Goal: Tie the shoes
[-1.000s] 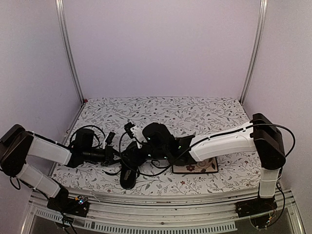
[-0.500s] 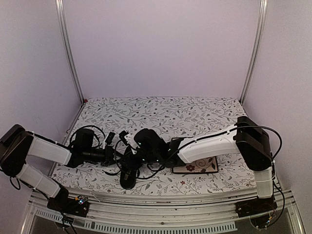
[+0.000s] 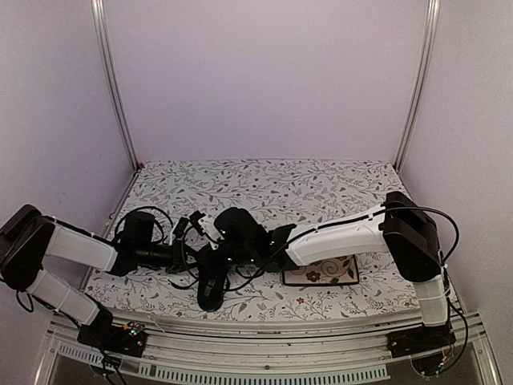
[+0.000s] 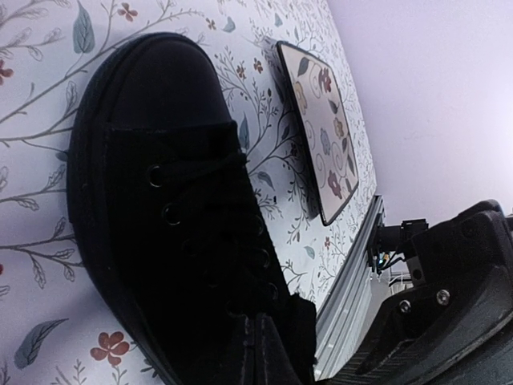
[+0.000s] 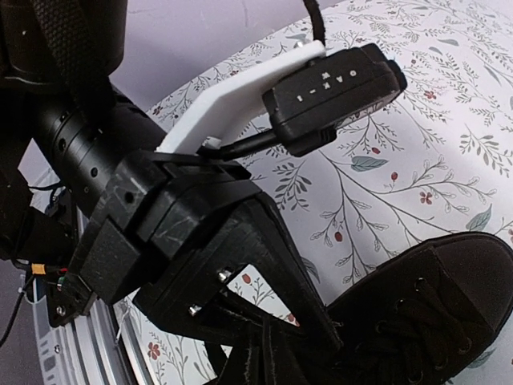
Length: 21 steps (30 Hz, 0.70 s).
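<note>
A black low-top shoe (image 3: 212,293) lies on the floral cloth, its toe toward the far edge. In the left wrist view the shoe (image 4: 152,160) fills the frame, thin black laces (image 4: 200,171) crossing its eyelets. My left gripper (image 3: 195,255) hovers over the laced part, its jaws pressed together (image 4: 260,357). My right gripper (image 3: 210,258) has come in beside it and is shut too (image 5: 264,365), over the shoe (image 5: 437,321). The dark frames do not show whether either gripper pinches a lace.
A square floral plate (image 3: 325,274) lies right of the shoe, also seen in the left wrist view (image 4: 321,128). The left arm's black housing (image 5: 184,216) and its wrist camera (image 5: 333,92) crowd the right wrist view. The metal table rail (image 3: 264,330) runs along the near edge.
The right arm has slid left over the shoe until its gripper is next to the left one, and its jaws have closed. The left arm and the shoe have stayed put.
</note>
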{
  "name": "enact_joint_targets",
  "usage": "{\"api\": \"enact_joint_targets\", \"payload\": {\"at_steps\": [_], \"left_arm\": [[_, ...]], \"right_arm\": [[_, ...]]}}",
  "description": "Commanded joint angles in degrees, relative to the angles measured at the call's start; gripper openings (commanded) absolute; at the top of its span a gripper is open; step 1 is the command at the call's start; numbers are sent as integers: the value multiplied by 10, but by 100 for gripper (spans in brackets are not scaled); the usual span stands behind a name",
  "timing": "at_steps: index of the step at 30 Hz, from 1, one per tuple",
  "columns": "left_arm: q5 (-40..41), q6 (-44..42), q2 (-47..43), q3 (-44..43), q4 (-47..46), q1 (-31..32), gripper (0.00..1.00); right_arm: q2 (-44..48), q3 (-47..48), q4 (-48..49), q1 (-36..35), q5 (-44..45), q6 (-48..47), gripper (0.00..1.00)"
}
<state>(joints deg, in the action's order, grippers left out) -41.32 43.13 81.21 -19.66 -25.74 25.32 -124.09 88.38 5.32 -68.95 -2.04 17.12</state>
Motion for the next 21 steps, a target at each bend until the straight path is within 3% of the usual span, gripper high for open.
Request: {"api": "enact_joint_targets", "payload": {"at_steps": [1,21], "left_arm": [[11,1,-17,9,5,-8,0],[84,4,-46,26,56,-33,0]], "right_arm": [[13,-8,-3,-1,19,1,3],[124,-161,21,32,39,78,2]]}}
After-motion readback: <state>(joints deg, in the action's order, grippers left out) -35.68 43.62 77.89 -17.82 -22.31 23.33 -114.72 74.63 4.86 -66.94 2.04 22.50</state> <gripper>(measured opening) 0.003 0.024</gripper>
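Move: The knot at the shoe's throat is about 4 cm to the right of the left gripper, 2 cm back and 3 cm below. From the right gripper it is roughly 5 cm below, 2 cm back and about 1 cm to the right. The toe cap lies some 13 cm ahead of the left gripper and 6 cm to its right, about 4 cm lower; the floral pad is about 33 cm to the right of the right gripper, 5 cm farther out and 13 cm lower. Draw the two lace ends apart across the shoe, both grippers kept shut on them: pull the right gripper to the right, out over the shoe, by about 6.5 cm, sinking slightly and turning a little clockwise. Meanwhile ease the left gripper about 2 cm to the left, away from the knot, dropping some 1 cm and turning slightly counter-clockwise. ##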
